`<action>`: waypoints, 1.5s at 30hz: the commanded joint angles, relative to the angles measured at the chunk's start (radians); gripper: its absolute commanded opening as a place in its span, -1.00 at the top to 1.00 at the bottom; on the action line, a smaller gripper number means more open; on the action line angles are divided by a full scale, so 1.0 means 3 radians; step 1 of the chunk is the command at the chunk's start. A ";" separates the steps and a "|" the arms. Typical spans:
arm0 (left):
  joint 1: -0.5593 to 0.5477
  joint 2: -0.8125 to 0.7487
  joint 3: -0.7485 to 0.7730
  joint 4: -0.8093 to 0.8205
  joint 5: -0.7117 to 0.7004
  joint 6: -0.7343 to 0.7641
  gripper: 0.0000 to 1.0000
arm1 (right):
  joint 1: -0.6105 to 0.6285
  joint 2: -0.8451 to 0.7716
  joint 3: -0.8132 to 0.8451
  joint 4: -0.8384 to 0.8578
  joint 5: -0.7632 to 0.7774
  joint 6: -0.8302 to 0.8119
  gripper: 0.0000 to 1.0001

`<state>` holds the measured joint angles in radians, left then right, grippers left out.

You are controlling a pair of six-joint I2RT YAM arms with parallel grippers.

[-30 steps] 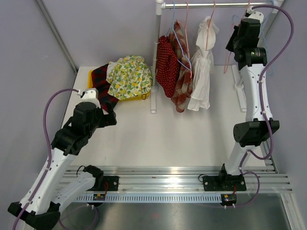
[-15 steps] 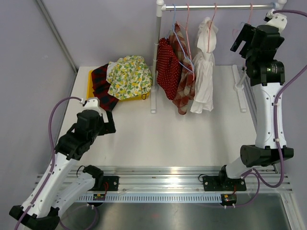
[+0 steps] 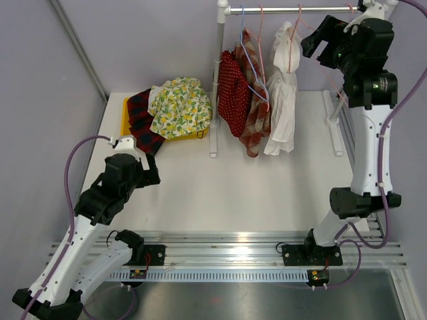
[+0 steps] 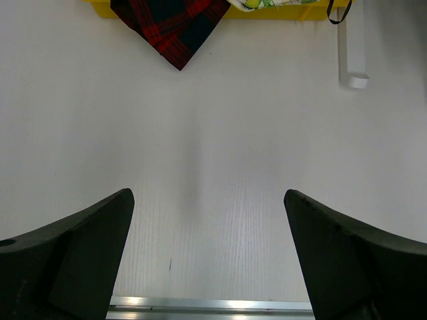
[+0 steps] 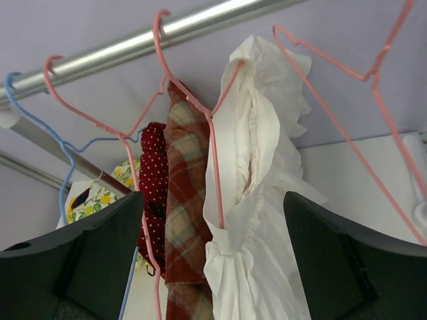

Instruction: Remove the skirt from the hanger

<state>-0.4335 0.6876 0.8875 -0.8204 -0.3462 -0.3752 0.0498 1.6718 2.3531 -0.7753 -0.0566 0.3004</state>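
A white skirt [image 3: 280, 100] hangs knotted on a pink hanger [image 5: 215, 127] from the rail [image 3: 287, 9]. It fills the middle of the right wrist view [image 5: 267, 220]. Left of it hang a red-and-tan plaid skirt [image 3: 253, 127] and a red polka-dot skirt [image 3: 231, 90]. My right gripper [image 3: 320, 40] is open and empty, up near the rail just right of the white skirt and apart from it; its jaws frame the skirt [image 5: 213, 220]. My left gripper [image 3: 152, 172] is open and empty, low over the bare table at the left [image 4: 208, 200].
A yellow bin [image 3: 127, 110] at the back left holds a lemon-print cloth [image 3: 179, 105] and a dark plaid cloth [image 4: 175, 27] that spills over its edge. An empty pink hanger [image 5: 347, 133] hangs right of the white skirt. The rack's post [image 3: 215, 87] and foot [image 4: 351, 60] stand mid-table.
My right arm has lifted and swung its gripper left, from beside the rail's right end towards the white skirt. My left gripper has drawn back a little towards the near edge.
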 commanded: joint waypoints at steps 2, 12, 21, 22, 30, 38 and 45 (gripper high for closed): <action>-0.0012 -0.0047 -0.0013 0.0111 -0.0078 -0.0038 -0.98 | 0.0079 0.0399 0.0122 -0.0044 -0.0276 0.0098 -0.84; -0.0012 -0.0058 -0.0023 0.0122 -0.0073 -0.0053 -0.98 | 0.0176 0.0885 0.0327 0.0002 -0.0210 0.0108 -0.73; -0.0012 -0.0052 -0.0034 0.0122 -0.0068 -0.0058 -0.98 | 0.0228 0.0962 0.0403 0.0094 -0.0138 0.0088 -0.28; -0.0012 -0.0047 -0.0034 0.0122 -0.0068 -0.0058 -0.98 | 0.0228 0.0982 0.0429 0.0084 -0.0138 0.0083 -0.27; -0.0012 -0.0047 -0.0034 0.0122 -0.0073 -0.0058 -0.98 | 0.0248 0.1069 0.0532 0.0074 -0.0144 0.0077 -0.18; -0.0012 -0.0052 -0.0034 0.0122 -0.0078 -0.0058 -0.98 | 0.0269 0.1151 0.0547 0.0058 -0.0144 0.0083 -0.13; -0.0012 -0.0052 -0.0039 0.0122 -0.0073 -0.0064 -0.98 | 0.0274 0.1054 0.0542 0.0053 0.0020 0.0022 1.00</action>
<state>-0.4335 0.6815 0.8764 -0.8169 -0.3489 -0.3866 0.1234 2.0266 2.4813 -0.7807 -0.0910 0.3202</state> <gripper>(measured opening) 0.987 0.050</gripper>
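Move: The white skirt's pink hanger has its middle about 14 cm ahead of the right hand, 5 cm to its left and 12 cm lower, with the white skirt hanging some 20 cm below that. The checked skirt hangs about 10 cm to the left of the white one, level with it; an empty pink hanger is roughly 10 cm ahead, 7 cm right and slightly lower. From the left hand the same pink hanger lies about 35 cm ahead, 44 cm right and 18 cm higher. Down and forward, drifting some 5 cm left, the right hand drops towards the white skirt's hanger, its fingers tipping about 15 degrees downward. It rises about 4 cm with the fingers half closing, then sinks and eases forward again, ending 12 cm lower and 10 cm farther out, where the fingertips shut and pinch the hanger's near arm just below the neck. ##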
